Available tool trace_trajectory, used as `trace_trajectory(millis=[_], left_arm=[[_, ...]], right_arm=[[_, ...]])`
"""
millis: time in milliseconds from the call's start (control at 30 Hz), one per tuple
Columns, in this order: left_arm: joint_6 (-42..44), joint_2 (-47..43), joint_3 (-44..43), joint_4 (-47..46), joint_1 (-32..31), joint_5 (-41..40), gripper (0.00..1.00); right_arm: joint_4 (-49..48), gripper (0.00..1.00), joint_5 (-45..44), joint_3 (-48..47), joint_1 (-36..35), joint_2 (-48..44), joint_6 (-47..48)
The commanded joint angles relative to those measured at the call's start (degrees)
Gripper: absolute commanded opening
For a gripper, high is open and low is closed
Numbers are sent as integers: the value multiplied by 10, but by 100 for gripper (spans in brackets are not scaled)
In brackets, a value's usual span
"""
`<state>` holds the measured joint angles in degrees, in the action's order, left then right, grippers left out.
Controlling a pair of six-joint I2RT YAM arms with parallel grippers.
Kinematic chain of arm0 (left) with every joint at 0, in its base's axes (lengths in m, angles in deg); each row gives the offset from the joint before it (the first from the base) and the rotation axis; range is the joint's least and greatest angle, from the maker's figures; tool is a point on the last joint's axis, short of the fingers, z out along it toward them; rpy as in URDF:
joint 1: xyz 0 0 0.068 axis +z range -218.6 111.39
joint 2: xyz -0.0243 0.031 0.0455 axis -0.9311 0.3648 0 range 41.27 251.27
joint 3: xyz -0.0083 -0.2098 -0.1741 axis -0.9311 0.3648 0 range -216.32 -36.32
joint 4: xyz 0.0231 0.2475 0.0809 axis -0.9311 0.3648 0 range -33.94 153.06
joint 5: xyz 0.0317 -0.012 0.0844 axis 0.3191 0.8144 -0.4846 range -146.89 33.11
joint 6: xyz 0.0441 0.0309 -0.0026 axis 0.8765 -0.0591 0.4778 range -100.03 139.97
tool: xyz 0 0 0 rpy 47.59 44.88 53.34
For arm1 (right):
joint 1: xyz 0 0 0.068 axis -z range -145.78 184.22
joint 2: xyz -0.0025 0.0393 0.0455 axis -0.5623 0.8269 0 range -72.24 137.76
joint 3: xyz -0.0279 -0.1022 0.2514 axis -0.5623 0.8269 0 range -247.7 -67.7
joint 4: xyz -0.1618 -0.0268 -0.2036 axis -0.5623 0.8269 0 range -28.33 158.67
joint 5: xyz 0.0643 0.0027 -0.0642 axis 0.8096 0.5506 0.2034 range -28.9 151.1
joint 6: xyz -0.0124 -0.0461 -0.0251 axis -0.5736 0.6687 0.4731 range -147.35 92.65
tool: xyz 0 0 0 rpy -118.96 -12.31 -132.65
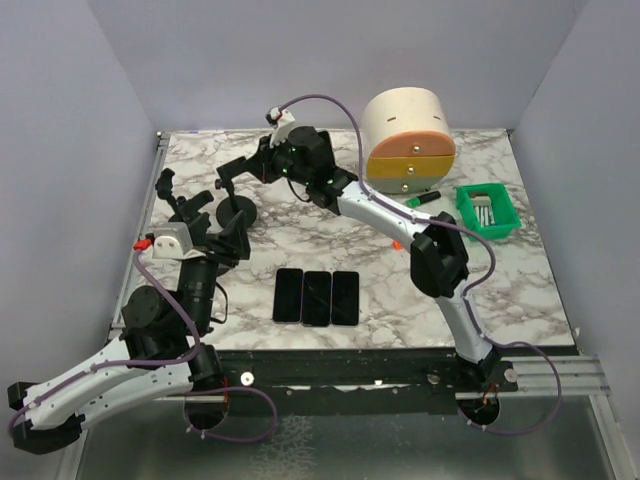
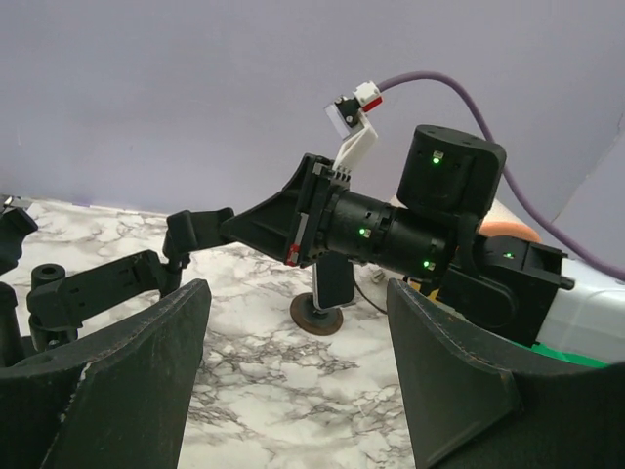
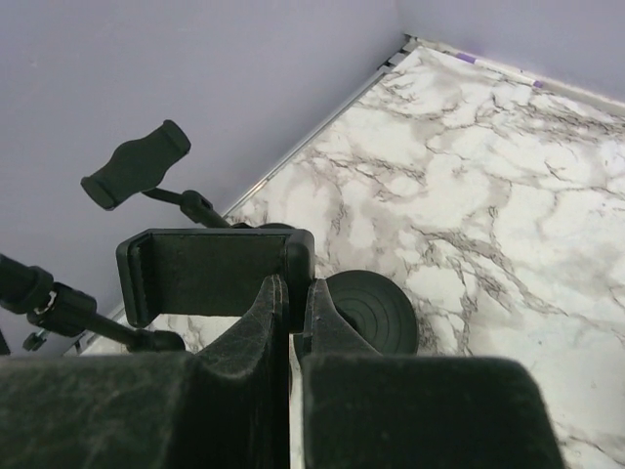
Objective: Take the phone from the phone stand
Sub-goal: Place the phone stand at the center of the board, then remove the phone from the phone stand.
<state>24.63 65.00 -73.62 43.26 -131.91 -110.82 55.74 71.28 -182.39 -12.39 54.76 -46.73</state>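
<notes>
The phone stand has a round black base [image 1: 237, 208] [image 3: 371, 313] and a wide black clamp [image 3: 298, 256]. No phone sits in that clamp above the base [image 2: 314, 318]. My right gripper [image 1: 232, 170] [image 3: 296, 283] reaches in from the right and is shut on the clamp's right end. My left gripper [image 1: 222, 232] [image 2: 298, 322] is open with nothing between its fingers. It sits a short way in front of the stand and faces it.
A second stand with an empty small clamp [image 1: 168, 190] [image 3: 137, 161] stands at the left edge near the wall. Three phones [image 1: 317, 297] lie flat at the front centre. A round cream-and-orange drawer box [image 1: 410, 140], a green marker [image 1: 425, 200] and a green basket [image 1: 487, 210] are at the back right.
</notes>
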Motion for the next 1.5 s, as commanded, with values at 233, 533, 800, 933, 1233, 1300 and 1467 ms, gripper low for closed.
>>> trace_trajectory(millis=[233, 533, 800, 933, 1233, 1300, 1467], left_arm=[[-27, 7, 2, 8, 30, 34, 73], [-44, 22, 0, 21, 58, 65, 73], [-64, 26, -1, 24, 64, 70, 73], [-64, 28, -1, 25, 65, 71, 73], [-64, 45, -1, 27, 67, 77, 73], [-64, 49, -2, 29, 68, 78, 73], [-64, 54, -2, 29, 68, 78, 73]], right_arm=[[-18, 1, -9, -135, -9, 85, 9], [4, 76, -14, -77, -9, 37, 19], [42, 90, -80, 38, 2, -92, 69], [76, 90, -98, 85, 45, -136, 72], [92, 94, -170, 133, 108, -148, 116], [107, 100, -162, 114, 115, -129, 112], [166, 100, -166, 29, 117, -57, 122]])
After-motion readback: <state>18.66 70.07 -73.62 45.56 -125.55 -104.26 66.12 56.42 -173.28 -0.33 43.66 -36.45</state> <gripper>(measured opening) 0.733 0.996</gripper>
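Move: The right hand grips the right end of an empty phone stand's clamp. The stand's spot on the board is about 11 cm to this hand's left, 3 cm ahead and 18 cm below. The outer empty stand is some 25 cm left and 4 cm back, the nearer one 17 cm left and 10 cm back. The loaded stand's phone is about 15 cm right and 14 cm ahead. From the idle left hand, the spot lies roughly 28 cm ahead and 7 cm left, well below. Leftward and down by about 3 cm, the right hand sets the empty stand's base on the board, opens its fingers and lets go of the clamp. It backs off right while rising, then swings some 20 cm rightward and 7 cm forward, sinking again, turning about 25 degrees clockwise with fingers wide open towards the phone on the loaded stand. The left hand, empty and open, eases a few centimetres forward, right and down. ##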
